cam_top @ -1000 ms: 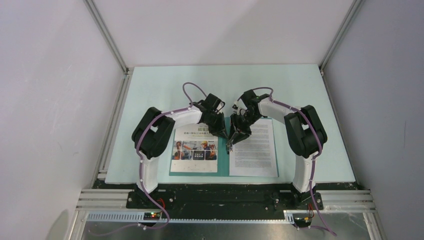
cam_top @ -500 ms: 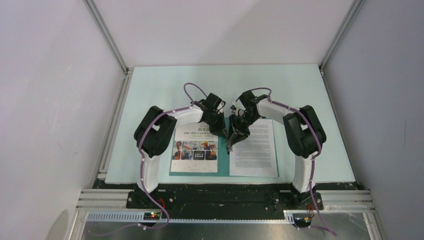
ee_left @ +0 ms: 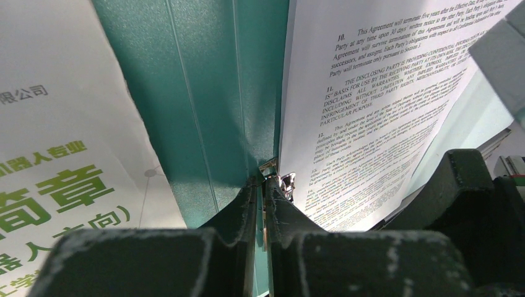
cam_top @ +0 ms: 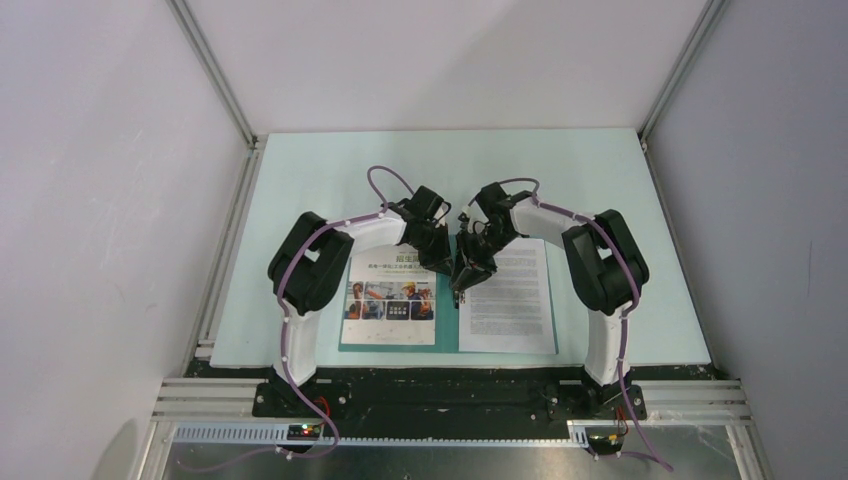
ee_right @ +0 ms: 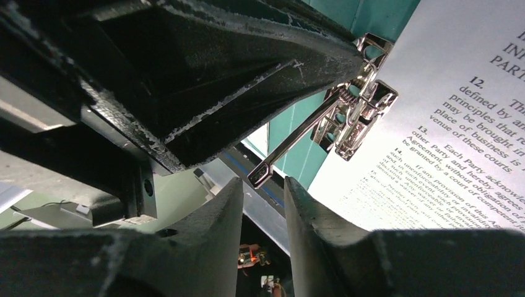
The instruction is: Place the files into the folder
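Note:
The teal folder (cam_top: 447,332) lies open near the table's front edge. The brochure file (cam_top: 390,300) rests on its left half and the black-text file (cam_top: 510,300) on its right half. Both grippers meet at the top of the spine. My left gripper (ee_left: 266,180) is shut there, its tips pinching a thin metal edge of the folder's clip (ee_left: 286,183). In the right wrist view the clip (ee_right: 353,117) stands raised. Its lever end hangs just above the gap of my right gripper (ee_right: 263,182), which is open and touches nothing.
The pale green table (cam_top: 330,170) has grey walls on three sides. A black base rail (cam_top: 450,395) runs along its near edge. The two arms arch inward over the upper part of the folder, close together.
The left jaws have closed to a narrow slit at the clip. The right gripper has edged left towards the spine, its jaws slightly narrower. The sheets and the folder have not moved.

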Available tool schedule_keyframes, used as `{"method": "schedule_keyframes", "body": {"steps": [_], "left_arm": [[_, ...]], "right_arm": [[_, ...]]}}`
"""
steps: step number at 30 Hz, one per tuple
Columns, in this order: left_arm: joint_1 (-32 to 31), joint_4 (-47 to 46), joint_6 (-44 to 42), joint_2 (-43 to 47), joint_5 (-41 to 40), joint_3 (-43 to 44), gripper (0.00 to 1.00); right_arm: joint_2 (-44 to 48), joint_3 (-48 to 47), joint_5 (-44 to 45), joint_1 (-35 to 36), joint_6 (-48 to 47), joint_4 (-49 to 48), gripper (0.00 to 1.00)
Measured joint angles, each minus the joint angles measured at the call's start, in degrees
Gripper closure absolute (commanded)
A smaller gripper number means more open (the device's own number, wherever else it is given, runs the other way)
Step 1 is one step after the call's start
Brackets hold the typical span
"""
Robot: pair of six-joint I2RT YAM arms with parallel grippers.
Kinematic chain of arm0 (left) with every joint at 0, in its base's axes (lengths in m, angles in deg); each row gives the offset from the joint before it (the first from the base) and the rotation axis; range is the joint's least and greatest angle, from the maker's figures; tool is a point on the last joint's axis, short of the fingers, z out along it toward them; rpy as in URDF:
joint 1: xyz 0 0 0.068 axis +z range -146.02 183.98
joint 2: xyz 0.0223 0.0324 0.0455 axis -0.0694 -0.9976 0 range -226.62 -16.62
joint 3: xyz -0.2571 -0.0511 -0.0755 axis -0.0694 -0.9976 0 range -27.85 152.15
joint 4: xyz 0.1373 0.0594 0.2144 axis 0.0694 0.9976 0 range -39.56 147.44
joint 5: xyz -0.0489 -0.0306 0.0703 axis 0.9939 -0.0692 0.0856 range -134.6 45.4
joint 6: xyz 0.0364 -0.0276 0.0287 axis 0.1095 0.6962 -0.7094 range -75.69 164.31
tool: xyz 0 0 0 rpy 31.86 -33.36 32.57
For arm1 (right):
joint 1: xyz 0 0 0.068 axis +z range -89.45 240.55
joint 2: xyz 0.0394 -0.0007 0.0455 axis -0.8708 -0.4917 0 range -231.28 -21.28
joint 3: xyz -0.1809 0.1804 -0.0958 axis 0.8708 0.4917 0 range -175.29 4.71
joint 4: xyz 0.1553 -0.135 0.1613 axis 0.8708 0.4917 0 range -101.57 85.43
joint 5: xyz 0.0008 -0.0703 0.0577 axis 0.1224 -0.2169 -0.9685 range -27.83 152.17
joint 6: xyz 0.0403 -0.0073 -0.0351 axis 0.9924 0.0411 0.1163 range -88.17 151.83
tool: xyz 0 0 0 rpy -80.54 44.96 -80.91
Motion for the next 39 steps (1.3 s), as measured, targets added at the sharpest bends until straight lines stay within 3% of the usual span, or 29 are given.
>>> {"method": "schedule_keyframes", "body": {"steps": [6,39], "left_arm": [[0.0,0.0,0.0,0.0,0.0,0.0,0.9],[0.17,0.07,0.48,0.0,-0.02,-0.02,0.9]], "right_arm": [[-0.42,0.0,-0.61,0.09,0.2,0.02,0.76],[-1.51,4.11,4.22,2.27,-2.08,1.4,0.86]]}}
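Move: The clip's raised lever tip stands right between the right hand's fingertips. The clip body lies about 2 cm ahead of and 6 cm below that hand, the text sheets' middle about 11 cm to its right and 7 cm below, the colour brochure's about 16 cm to its left at the same depth. The left fingers are at the clip's far end; from them the lever tip is some 5 cm back and 5 cm up, the clip's middle 3 cm back. The right hand first narrows its fingers around the clip's lever tip almost in place, then pushes the lever down and back towards the robot, about 3.5 cm down and 3 cm back with a slight drift right, the fingers closing further and the wrist rolling some 5 to 10 degrees. The left hand stays put, still holding the far end of the clip against the folder with nearly shut fingers. ##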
